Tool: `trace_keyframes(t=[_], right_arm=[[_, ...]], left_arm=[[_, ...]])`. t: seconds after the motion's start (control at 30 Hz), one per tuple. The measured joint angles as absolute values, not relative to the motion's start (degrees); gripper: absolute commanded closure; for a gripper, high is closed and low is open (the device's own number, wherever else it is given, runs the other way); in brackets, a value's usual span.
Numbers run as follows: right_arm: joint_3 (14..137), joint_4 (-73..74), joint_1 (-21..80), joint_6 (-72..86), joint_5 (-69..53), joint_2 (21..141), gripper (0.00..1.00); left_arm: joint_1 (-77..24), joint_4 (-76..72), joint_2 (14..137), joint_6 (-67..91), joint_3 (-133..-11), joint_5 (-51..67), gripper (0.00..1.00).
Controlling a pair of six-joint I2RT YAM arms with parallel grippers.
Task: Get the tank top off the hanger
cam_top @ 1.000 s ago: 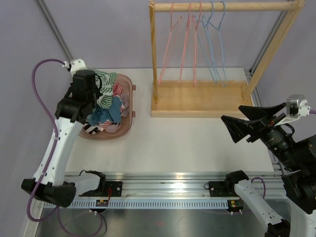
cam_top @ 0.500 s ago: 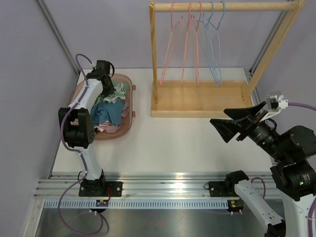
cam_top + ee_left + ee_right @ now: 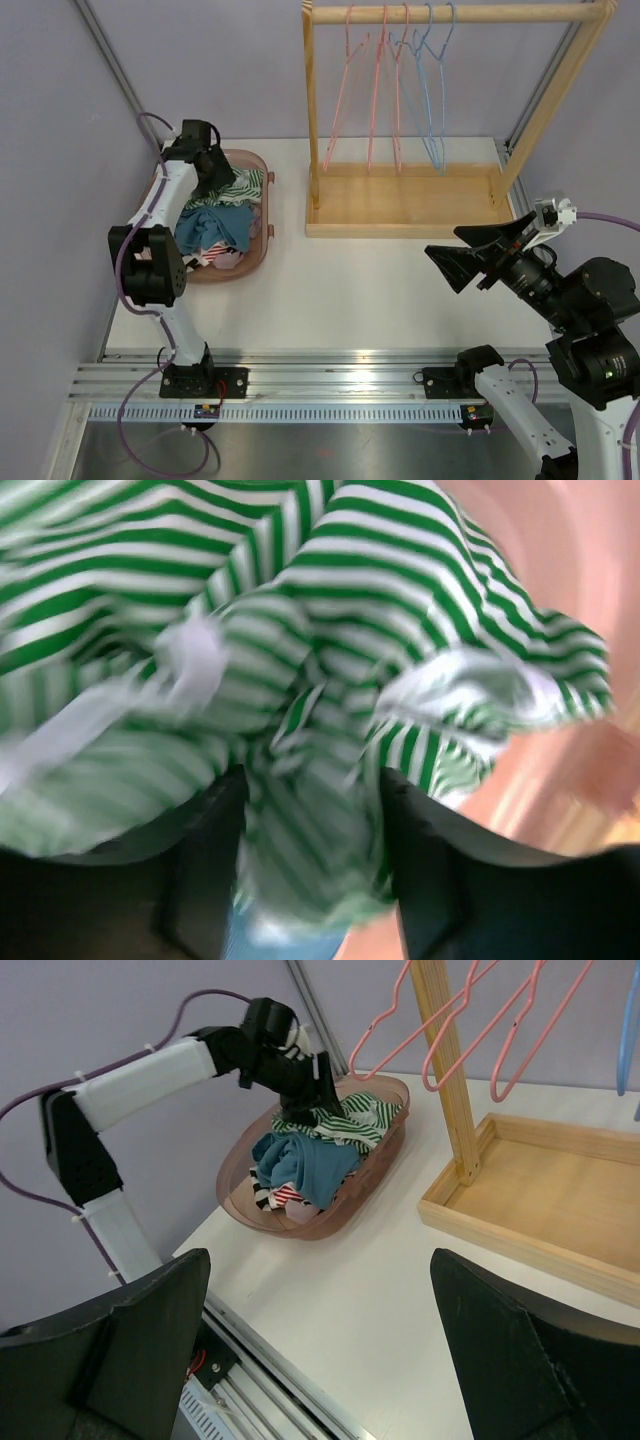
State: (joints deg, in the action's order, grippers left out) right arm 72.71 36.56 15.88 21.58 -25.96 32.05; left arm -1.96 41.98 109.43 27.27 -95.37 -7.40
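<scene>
The green-and-white striped tank top [image 3: 242,185] lies crumpled at the far end of the pink basket [image 3: 262,238], off any hanger. My left gripper [image 3: 214,172] hangs right over it. In the left wrist view the tank top [image 3: 330,630] fills the frame, and loose folds sit between the parted jaws of the left gripper [image 3: 310,780]. Bare pink and blue hangers [image 3: 390,90] hang on the wooden rack. My right gripper [image 3: 442,243] hovers wide open above the table at the right, holding nothing. In its own view, the right gripper [image 3: 320,1255] faces the tank top [image 3: 345,1120].
The basket [image 3: 300,1228] also holds a teal garment [image 3: 215,225] and red-striped and black-striped pieces. The wooden rack's tray base [image 3: 400,205] stands at the back middle, its posts rising to a top rail [image 3: 460,13]. A metal rail [image 3: 320,385] runs along the near edge.
My left arm has come down over the basket's far end and its jaws have parted over the striped top. The right gripper has drifted slightly left.
</scene>
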Motion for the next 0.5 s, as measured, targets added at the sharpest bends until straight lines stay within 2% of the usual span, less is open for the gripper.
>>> trace_keyframes(t=[0.07, 0.1, 0.13, 0.5], right_arm=[[72.71, 37.19, 15.88, 21.17, -25.08, 32.05, 0.01], [72.73, 37.63, 15.88, 20.88, -24.47, 32.08, 0.01], [72.75, 38.15, 15.88, 20.64, -23.75, 32.16, 0.0], [74.65, 45.82, 15.88, 16.16, -6.07, 36.21, 0.0]], left_arm=[[-0.95, 42.92, 105.41, 27.4, -95.26, -7.22, 0.2], [-0.38, 43.38, 103.13, 27.38, -95.24, -7.18, 0.07], [0.12, 43.75, 101.21, 27.22, -95.24, -7.2, 0.01], [1.06, 45.78, 71.66, 19.64, -91.22, -0.23, 0.01]])
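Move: The left hand is in the basket with its fingers half open around a fold of the green striped tank top, whose middle lies about 2 cm ahead, 1 cm to its left and 4 cm below. The blue tank top is some 6 cm back, 3 cm left, 7 cm lower; the rack's left post foot stands roughly 20 cm right and 1 cm back. From the right hand, the green tank top is about 37 cm ahead, 41 cm left and 35 cm below. Fast up by about 22 cm, and increasingly back, the left hand comes free of the green tank top and leaves the basket, its fingers opening from half to fully wide and tilting up some 30 degrees from their steep downward slant. The empty, open right hand eases forward, right and down, turning clockwise so its fingers swing towards the bare rack. ##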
